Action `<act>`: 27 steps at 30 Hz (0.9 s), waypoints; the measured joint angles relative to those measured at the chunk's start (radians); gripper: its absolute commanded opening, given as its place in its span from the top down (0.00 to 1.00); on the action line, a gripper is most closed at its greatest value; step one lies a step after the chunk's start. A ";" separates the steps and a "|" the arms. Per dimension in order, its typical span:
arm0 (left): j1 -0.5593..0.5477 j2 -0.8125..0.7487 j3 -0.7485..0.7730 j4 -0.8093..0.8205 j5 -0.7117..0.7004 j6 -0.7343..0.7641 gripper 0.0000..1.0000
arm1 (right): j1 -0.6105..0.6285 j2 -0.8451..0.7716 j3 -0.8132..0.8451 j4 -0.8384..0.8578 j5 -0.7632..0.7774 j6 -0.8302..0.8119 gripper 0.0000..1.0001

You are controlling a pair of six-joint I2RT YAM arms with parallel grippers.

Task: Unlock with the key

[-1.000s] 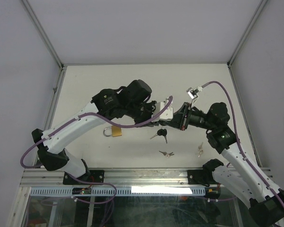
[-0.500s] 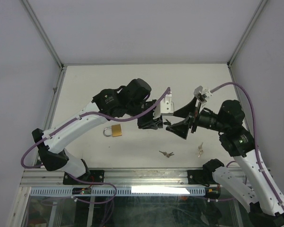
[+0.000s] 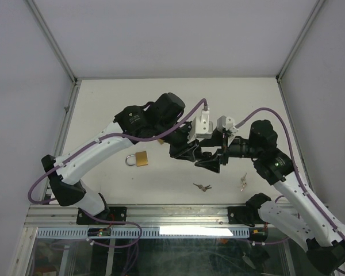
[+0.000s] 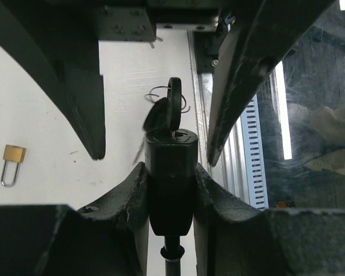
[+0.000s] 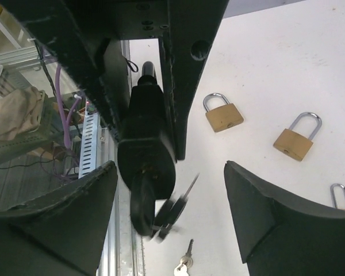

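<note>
My left gripper (image 4: 171,192) is shut on a black padlock (image 4: 171,172), held above the table with its keyway toward the right arm. A black-headed key (image 4: 173,109) sits in the keyway, and spare keys (image 5: 178,208) dangle blurred from its ring. My right gripper (image 5: 169,172) is open, its fingers (image 5: 63,218) standing wide on either side of the key (image 5: 141,210) without touching it. From above, the left gripper (image 3: 187,150) and right gripper (image 3: 211,159) meet over the table's middle with the padlock (image 3: 199,152) between them.
A brass padlock (image 3: 139,158) lies on the table left of the grippers. Two small key sets (image 3: 202,186) (image 3: 242,182) lie near the front edge. The right wrist view shows two brass padlocks (image 5: 224,116) (image 5: 299,141) and a further shackle (image 5: 340,195).
My right gripper, shut at the key a second ago, opened and drew back, then came in again with its jaws wide around the key. The key ring now swings.
</note>
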 measured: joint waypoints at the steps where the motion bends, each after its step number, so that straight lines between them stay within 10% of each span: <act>1: 0.000 0.004 0.006 0.000 0.004 0.000 1.00 | 0.006 0.013 0.000 0.011 0.000 -0.008 0.31; 7: 0.000 0.019 0.035 -0.007 0.013 0.002 1.00 | 0.044 0.040 -0.002 0.042 -0.002 -0.029 0.54; 18: 0.000 0.055 0.072 -0.036 0.013 0.007 1.00 | 0.052 0.054 0.040 -0.064 -0.006 -0.174 0.38; 27: 0.001 0.061 0.104 -0.072 0.016 0.030 1.00 | 0.053 0.079 0.101 -0.179 0.002 -0.290 0.60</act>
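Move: Just behind the right hand's centre, about 1 cm back and 1 cm to its right at its own height, is the head of the key already standing in the black padlock. The padlock's body lies 3 cm left and 1 cm back of the right hand. The loose key on the ring hangs some 1 cm forward of the hand and 1 cm below. From the left hand, which grips the padlock, the key lies roughly 4 cm right and 1 cm above, level fore and aft. Easing about 1 cm left along the key towards the padlock body, then drawing half of that back and sinking slightly, the right hand closes its wide-open fingers to about half, lets them widen briefly, then narrows them again around the key. Its wrist rolls some 10 degrees, forward side rising. The left hand keeps its grip on the padlock and stays nearly in place. ##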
